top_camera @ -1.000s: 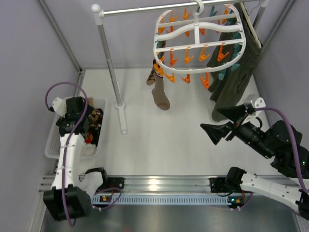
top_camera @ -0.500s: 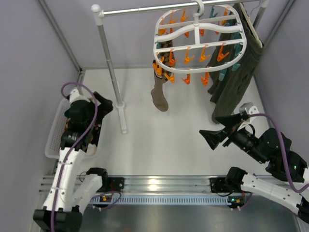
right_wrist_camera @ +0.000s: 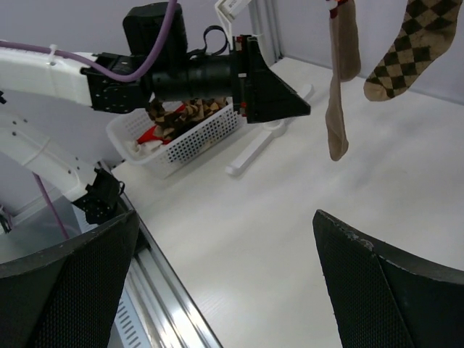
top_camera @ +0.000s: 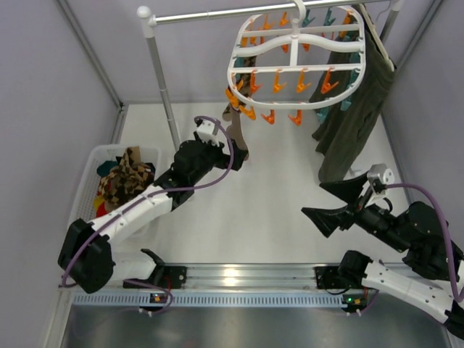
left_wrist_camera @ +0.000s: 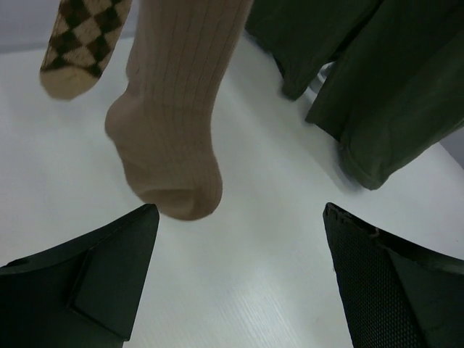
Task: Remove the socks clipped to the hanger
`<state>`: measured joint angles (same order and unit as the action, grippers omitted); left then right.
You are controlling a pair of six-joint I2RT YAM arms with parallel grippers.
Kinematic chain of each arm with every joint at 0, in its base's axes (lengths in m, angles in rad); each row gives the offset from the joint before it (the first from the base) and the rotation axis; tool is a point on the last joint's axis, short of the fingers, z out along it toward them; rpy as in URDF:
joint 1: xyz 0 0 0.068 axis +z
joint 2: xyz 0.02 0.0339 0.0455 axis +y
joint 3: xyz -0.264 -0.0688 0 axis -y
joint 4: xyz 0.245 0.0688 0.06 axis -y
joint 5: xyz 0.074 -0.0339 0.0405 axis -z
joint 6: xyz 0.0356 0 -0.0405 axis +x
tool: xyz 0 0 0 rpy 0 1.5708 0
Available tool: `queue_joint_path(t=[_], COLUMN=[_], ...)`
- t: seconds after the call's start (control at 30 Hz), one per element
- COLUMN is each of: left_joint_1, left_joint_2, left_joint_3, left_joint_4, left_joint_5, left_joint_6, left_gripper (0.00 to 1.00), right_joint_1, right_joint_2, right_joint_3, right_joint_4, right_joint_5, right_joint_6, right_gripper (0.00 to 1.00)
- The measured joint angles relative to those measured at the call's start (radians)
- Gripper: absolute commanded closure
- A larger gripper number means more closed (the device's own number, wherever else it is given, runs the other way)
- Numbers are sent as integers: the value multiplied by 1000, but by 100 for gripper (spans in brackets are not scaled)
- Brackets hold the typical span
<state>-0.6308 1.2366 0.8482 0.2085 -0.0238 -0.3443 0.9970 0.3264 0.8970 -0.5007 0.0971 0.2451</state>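
Observation:
The white oval hanger with orange and teal clips hangs from the rail at the back. Two socks hang from its left side: a plain tan sock and a brown argyle sock. In the top view they show as a brown strip. My left gripper is open just below and in front of the tan sock's toe, touching nothing. At the right, my right gripper stands open and empty, facing the socks from a distance.
A white basket at the left holds several socks. The white rail stand's pole and foot stand left of the hanger. A large dark olive garment hangs to the right of the socks.
My left arm has swung from over the basket to the right, up to the hanging socks. The hanger has swayed slightly. The right gripper has shifted only a little.

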Motion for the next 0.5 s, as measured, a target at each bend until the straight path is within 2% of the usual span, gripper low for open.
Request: queue_joint_path(t=[0.23, 0.5], left_joint_1=[18, 88], left_joint_2=[142, 315], left_joint_3=[0, 19], left_joint_4=[282, 426], left_joint_5=[51, 77], left_joint_6=[122, 173], left_gripper=[1, 2], right_joint_1=[0, 0], right_joint_2=[-3, 11], right_joint_3=[-25, -25], right_joint_4=[23, 39], right_joint_5=[-72, -145], right_joint_6=[-2, -6], right_gripper=[1, 0])
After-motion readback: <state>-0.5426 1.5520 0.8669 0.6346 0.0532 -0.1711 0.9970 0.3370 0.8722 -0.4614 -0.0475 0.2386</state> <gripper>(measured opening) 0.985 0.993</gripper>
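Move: The plain brown sock hangs about 11 cm ahead of the left hand and 2 cm to its right, its middle some 5 cm higher. Beyond it, the checkered sock is roughly 21 cm ahead of that hand and 2 cm right, about 10 cm up; the green trousers hang some 12 cm ahead and 27 cm right, 8 cm up. From the right hand the brown sock is about 26 cm ahead, 19 cm left and 6 cm lower. Heading for the foot of the hanging brown sock, the wide-open left hand reaches forward about 8 cm, level at first and then sinking some 3 cm, its fingertips tilting up roughly 10 degrees; no touch can be made out. The empty right hand eases 2 cm or so back and as much left, turning slightly counter-clockwise, fingers open. ##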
